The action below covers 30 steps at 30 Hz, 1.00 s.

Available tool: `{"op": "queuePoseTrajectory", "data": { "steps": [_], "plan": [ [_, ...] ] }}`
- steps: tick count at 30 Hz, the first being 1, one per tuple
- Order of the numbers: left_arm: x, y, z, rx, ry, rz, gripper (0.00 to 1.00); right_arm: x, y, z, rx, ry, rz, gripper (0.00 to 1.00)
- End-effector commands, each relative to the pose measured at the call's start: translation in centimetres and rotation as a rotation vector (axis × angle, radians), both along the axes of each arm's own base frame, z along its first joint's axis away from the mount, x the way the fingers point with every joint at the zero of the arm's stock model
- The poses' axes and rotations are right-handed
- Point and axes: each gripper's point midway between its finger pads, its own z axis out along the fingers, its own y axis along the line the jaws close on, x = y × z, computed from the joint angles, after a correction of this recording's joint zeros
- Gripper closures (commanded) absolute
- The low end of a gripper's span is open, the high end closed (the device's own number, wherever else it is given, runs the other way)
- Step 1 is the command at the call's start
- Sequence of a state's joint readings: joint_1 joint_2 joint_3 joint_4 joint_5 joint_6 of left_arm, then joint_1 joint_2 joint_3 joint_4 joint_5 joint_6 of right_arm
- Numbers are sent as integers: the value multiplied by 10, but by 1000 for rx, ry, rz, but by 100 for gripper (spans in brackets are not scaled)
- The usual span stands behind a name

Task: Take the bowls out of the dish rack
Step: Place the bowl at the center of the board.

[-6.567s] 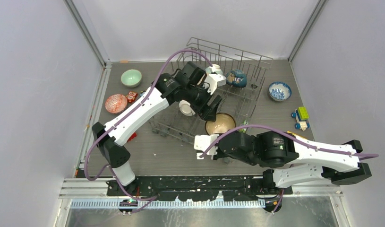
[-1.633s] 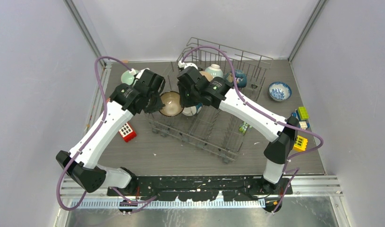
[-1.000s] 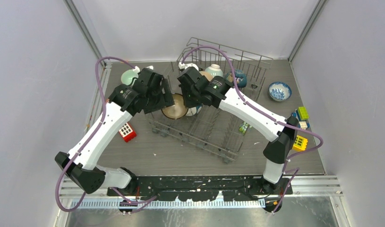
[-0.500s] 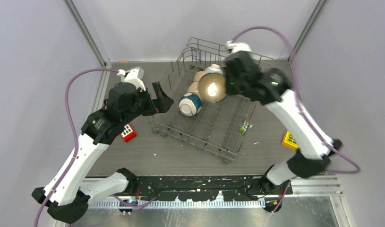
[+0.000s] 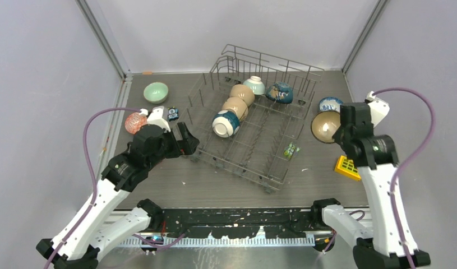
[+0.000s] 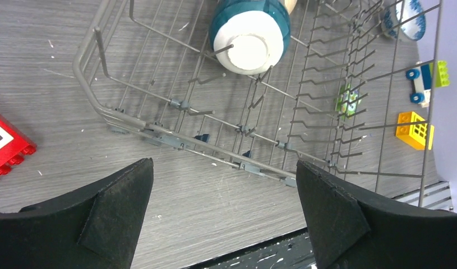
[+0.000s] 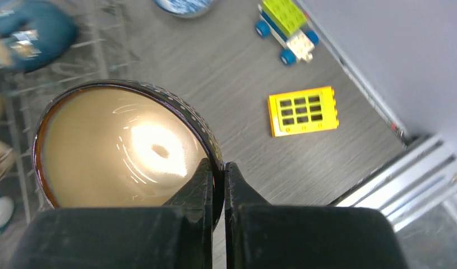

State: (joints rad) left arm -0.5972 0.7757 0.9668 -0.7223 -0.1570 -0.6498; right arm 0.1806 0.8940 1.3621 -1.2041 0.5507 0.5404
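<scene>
The grey wire dish rack (image 5: 231, 170) stands mid-table. In it lie a white-teal bowl (image 5: 226, 123) (image 6: 248, 33), two tan bowls (image 5: 238, 102), a pale bowl (image 5: 254, 84) and a dark blue bowl (image 5: 281, 92) (image 7: 29, 31). My right gripper (image 5: 339, 130) (image 7: 217, 165) is shut on the rim of a dark brown bowl (image 5: 325, 126) (image 7: 125, 145) with a tan inside, held above the table right of the rack. My left gripper (image 5: 184, 143) (image 6: 220, 168) hangs wide open and empty at the rack's near left corner.
A mint green bowl (image 5: 156, 92) and a pink-red bowl (image 5: 137, 121) sit left of the rack. A blue-white patterned bowl (image 5: 329, 103) lies right of it, beside the held bowl. Also around: yellow block (image 5: 347, 167) (image 7: 303, 110), toy car (image 7: 287, 22), dark blue owl (image 5: 291, 150), red block (image 6: 4, 143).
The left gripper let go of the brown bowl and drew back toward the near left. The right arm swung that bowl from above the rack to the rack's right side.
</scene>
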Motion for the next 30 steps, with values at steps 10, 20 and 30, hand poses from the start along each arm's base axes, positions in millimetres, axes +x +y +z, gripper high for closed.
{"op": "queuePoseTrajectory", "data": {
  "steps": [10, 20, 30],
  "plan": [
    [-10, 15, -13, -37, -69, 38, 0, 75, -42, -97, 303, -174, -424, 99],
    [-17, 17, -39, -20, -8, 45, 0, 113, -71, -140, 258, -118, -502, 99],
    [-19, 25, -53, -8, 16, 83, 0, 125, -88, -187, 267, -9, -537, 99]
  ]
}}
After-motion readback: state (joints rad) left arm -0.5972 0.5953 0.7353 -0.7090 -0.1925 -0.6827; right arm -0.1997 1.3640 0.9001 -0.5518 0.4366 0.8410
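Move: My right hand holds the brown bowl by its rim. The clear patch of table it goes to lies about 13 cm ahead, 6 cm right and 27 cm below. The blue-and-white bowl stands roughly 27 cm ahead and 12 cm right of my right hand, the toy car 11 ahead and 22 right, the yellow block 2 back and 15 right, all near table height. From my empty left hand that patch is some 54 cm right, 12 ahead and 22 below. I lower the brown bowl about 20 cm with my right hand, dropping fast at first, then slower while reaching some 10 cm forward and 7 cm right, down towards the bare table just short of the blue-and-white bowl. My wrist swings about 30 degrees clockwise, fingers still pinching the rim. My open, empty left hand sinks about 5 cm, easing slightly back and left beside the rack. ##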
